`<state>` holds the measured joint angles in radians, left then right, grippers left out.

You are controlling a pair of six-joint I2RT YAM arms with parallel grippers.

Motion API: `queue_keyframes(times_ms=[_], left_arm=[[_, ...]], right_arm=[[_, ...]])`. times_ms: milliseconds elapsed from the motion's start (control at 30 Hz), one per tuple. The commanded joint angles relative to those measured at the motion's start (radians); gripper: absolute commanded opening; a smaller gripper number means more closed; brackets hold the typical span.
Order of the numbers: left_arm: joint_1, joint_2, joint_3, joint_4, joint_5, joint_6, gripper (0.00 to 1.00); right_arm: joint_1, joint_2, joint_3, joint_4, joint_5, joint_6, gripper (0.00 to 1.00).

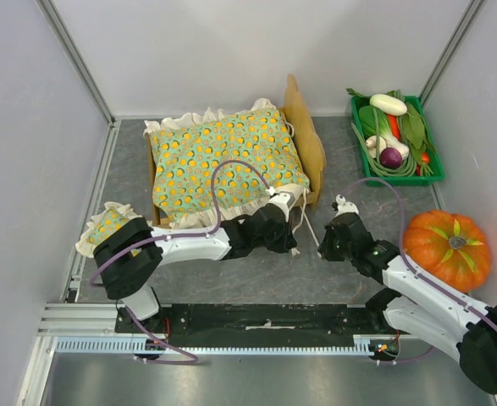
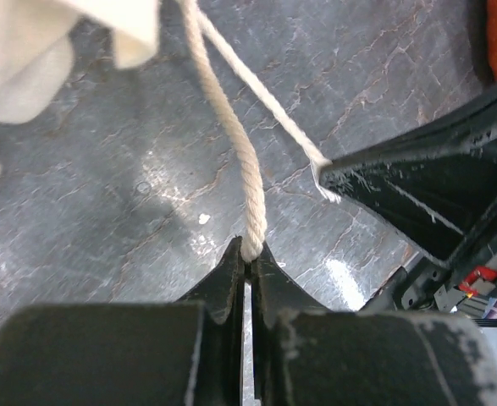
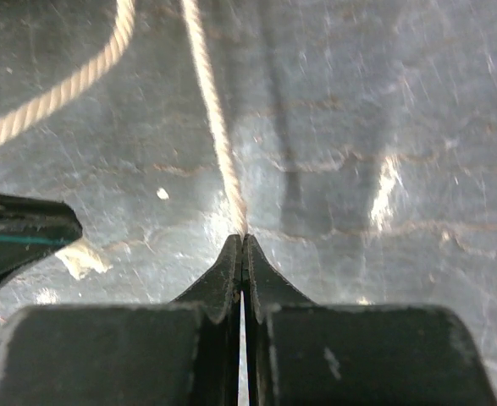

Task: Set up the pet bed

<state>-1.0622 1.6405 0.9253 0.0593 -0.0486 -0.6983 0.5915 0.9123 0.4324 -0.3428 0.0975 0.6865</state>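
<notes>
The pet bed (image 1: pixel 304 127) stands at the back of the table, its wooden headboard on the right. A green orange-dotted cushion (image 1: pixel 223 156) lies on it. Two cream cords hang from the cushion's near right corner. My left gripper (image 2: pixel 251 250) is shut on the thicker twisted cord (image 2: pixel 248 178), close to the table. My right gripper (image 3: pixel 244 240) is shut on the thinner cord (image 3: pixel 214 127). In the top view both grippers, left (image 1: pixel 295 248) and right (image 1: pixel 323 248), sit side by side in front of the bed. The right gripper's fingers (image 2: pixel 400 190) show in the left wrist view.
A small matching pillow (image 1: pixel 106 227) lies at the left beside the left arm. A green crate (image 1: pixel 432 173) of vegetables stands at the back right. An orange pumpkin (image 1: pixel 447 249) sits at the right, next to the right arm. White walls enclose the table.
</notes>
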Motion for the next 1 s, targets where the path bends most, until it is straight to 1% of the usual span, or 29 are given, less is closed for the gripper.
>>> queue_keyframes(times_ms=[0, 100, 133, 167, 200, 233, 333, 433, 567, 667, 733, 800, 967], left_arm=[[-0.002, 0.056, 0.063, 0.039, 0.075, 0.016, 0.02], [-0.002, 0.091, 0.099, 0.024, 0.095, 0.017, 0.02], [-0.002, 0.102, 0.118, 0.016, 0.098, 0.019, 0.04], [-0.002, 0.11, 0.127, -0.005, 0.101, 0.017, 0.1], [-0.002, 0.114, 0.132, -0.015, 0.098, 0.013, 0.19], [-0.002, 0.116, 0.133, -0.027, 0.087, 0.007, 0.33], [-0.002, 0.072, 0.112, -0.053, 0.052, -0.007, 0.48], [-0.001, 0.03, 0.096, -0.111, 0.026, -0.026, 0.54], [-0.001, 0.015, 0.106, -0.096, 0.043, -0.073, 0.57], [0.001, 0.053, 0.125, -0.062, 0.105, -0.133, 0.57], [0.001, 0.093, 0.136, 0.019, 0.154, -0.161, 0.57], [0.002, 0.125, 0.136, 0.056, 0.177, -0.213, 0.57], [0.002, 0.134, 0.087, 0.181, 0.164, -0.305, 0.58]], right_arm=[[0.042, -0.059, 0.023, -0.206, 0.031, 0.088, 0.0], [0.082, -0.072, 0.072, -0.274, 0.047, 0.123, 0.0], [0.083, -0.079, 0.08, -0.301, 0.063, 0.12, 0.0], [0.083, -0.082, 0.086, -0.308, 0.089, 0.116, 0.0], [0.085, -0.085, 0.098, -0.312, 0.103, 0.108, 0.0], [0.083, -0.084, 0.103, -0.311, 0.114, 0.104, 0.0], [0.083, -0.06, 0.12, -0.277, 0.122, 0.082, 0.0], [0.083, -0.038, 0.131, -0.233, 0.101, 0.068, 0.0], [0.083, -0.065, 0.114, -0.176, 0.05, 0.067, 0.0], [0.083, -0.104, 0.088, -0.156, 0.009, 0.073, 0.0], [0.085, -0.13, 0.071, -0.148, -0.004, 0.076, 0.0], [0.085, -0.147, 0.056, -0.14, -0.027, 0.081, 0.0], [0.083, -0.179, 0.034, -0.121, -0.058, 0.094, 0.0]])
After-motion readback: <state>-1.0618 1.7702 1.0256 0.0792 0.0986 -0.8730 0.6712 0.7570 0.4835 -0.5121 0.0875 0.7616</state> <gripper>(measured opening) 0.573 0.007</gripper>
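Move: The left hand, pinching one tie cord, has the other cord's end about 7 cm straight to its right, roughly at its own height, shut in the right fingers. The bed's near right corner stands some 13 cm ahead of the left hand and 4 cm to its right, and the cover's gathered corner about 14 cm straight ahead. From the right hand, the left fingertips are about 7 cm to its left, level in reach. Rightward, about 4 cm in all, goes the left hand: it opens to let go of its cord, eases back slightly, then pushes on towards the cord in the right fingers, tilting some 15 degrees. The right hand keeps its pinch, draws back 3–4 cm, then lifts its cord about 3 cm, drifting left to bring it beside the open left fingers. ##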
